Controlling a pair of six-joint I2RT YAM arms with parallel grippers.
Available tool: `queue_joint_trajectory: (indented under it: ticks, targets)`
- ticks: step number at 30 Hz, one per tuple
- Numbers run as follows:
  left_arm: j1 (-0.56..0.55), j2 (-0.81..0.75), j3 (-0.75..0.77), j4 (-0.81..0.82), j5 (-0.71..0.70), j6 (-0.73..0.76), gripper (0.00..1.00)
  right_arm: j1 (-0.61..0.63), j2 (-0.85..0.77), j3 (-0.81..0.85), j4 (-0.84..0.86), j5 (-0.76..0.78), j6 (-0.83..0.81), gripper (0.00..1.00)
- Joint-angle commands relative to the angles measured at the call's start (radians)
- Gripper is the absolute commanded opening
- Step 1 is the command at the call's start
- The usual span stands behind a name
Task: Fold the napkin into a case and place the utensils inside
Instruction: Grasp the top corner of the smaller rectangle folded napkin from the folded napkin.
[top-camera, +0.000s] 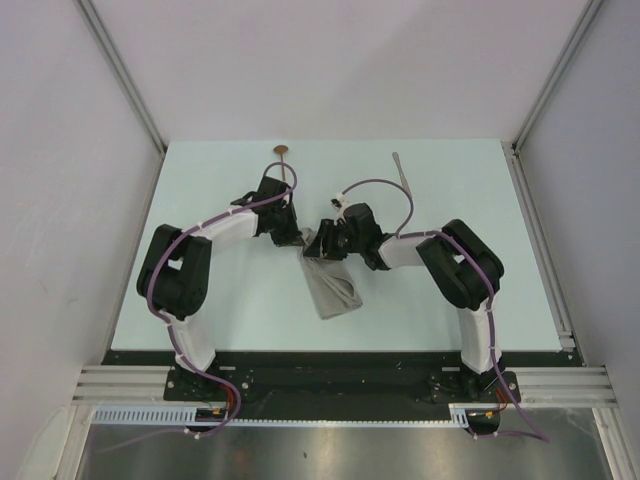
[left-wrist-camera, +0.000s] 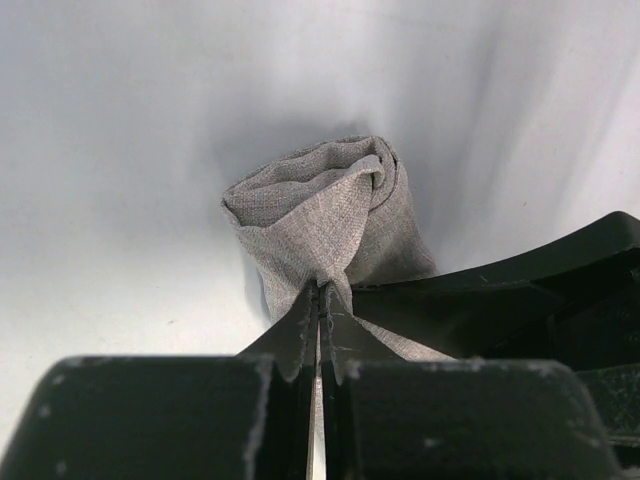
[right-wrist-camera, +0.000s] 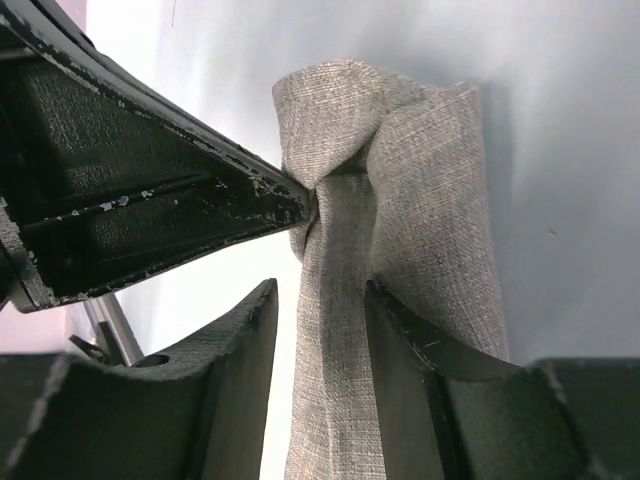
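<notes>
The grey-beige napkin (top-camera: 332, 287) lies bunched and partly folded at the table's middle, its far end lifted. My left gripper (top-camera: 293, 241) is shut on a pinch of that cloth (left-wrist-camera: 320, 210), with its jaws (left-wrist-camera: 322, 290) pressed together. My right gripper (top-camera: 326, 240) faces it, open. In the right wrist view a strip of napkin (right-wrist-camera: 420, 180) runs between the spread fingers (right-wrist-camera: 320, 300), with a gap on the left side. The spoon's copper bowl (top-camera: 282, 152) shows at the far edge, and its handle runs behind the left arm. The silver knife (top-camera: 402, 173) lies at the far right.
Pale green table top (top-camera: 200, 200) with white walls on three sides. A black rail (top-camera: 330, 360) carries both arm bases along the near edge. The left gripper's finger (right-wrist-camera: 150, 210) crosses the right wrist view, and the right gripper's finger (left-wrist-camera: 520, 290) crosses the left wrist view.
</notes>
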Motion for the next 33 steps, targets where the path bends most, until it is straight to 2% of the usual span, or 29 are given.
queue_joint_trajectory:
  ticks: [1,8,11,12,20,26,30,33]
  targets:
    - [-0.005,-0.011,0.005,0.007,0.014,0.005,0.0,-0.026,-0.036,-0.022,0.084,-0.049,0.044,0.44]
    - [-0.004,-0.024,0.007,-0.007,0.007,0.013,0.0,-0.053,0.035,-0.007,0.167,-0.109,0.1,0.29]
    - [-0.004,-0.03,0.005,-0.006,0.011,0.016,0.0,-0.055,0.07,0.016,0.183,-0.117,0.122,0.12]
    - [-0.004,-0.03,0.005,-0.009,0.011,0.014,0.0,-0.05,0.078,0.027,0.183,-0.115,0.122,0.1]
    - [-0.005,-0.037,-0.001,-0.013,0.019,0.018,0.0,-0.034,0.147,0.098,0.181,-0.104,0.126,0.0]
    - [-0.015,-0.048,-0.001,-0.023,0.025,0.002,0.0,-0.017,0.173,0.133,0.189,-0.06,0.185,0.0]
    - [-0.016,-0.031,-0.004,-0.012,0.033,-0.01,0.0,-0.02,0.214,0.124,0.259,-0.012,0.287,0.0]
    - [-0.015,-0.004,0.007,-0.019,0.027,-0.018,0.0,-0.02,0.222,0.113,0.29,-0.034,0.312,0.0]
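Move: The napkin's top corner lies about 2 cm ahead of the half-open right gripper, 1 cm to its left and slightly lower. The shut left gripper already pinches the napkin close by, some 3 cm ahead and 3 cm left of the right one, with that corner about 1 cm back and 2 cm to its own right. The napkin's body lies 6 cm back, 4 cm right of the right gripper; the spoon is some 23 cm ahead and 8 cm left. Keep the left gripper shut on the napkin as an anchor, practically still. Raise the right gripper forward about 1.5 cm while starting to close it, then drop it some 2.5 cm onto the fold and shut the fingers to pinch the cloth. With the fingers shut, ease forward and about 2.5 cm left, right up against the left fingertips, tipping the wrist some 10 degrees. ##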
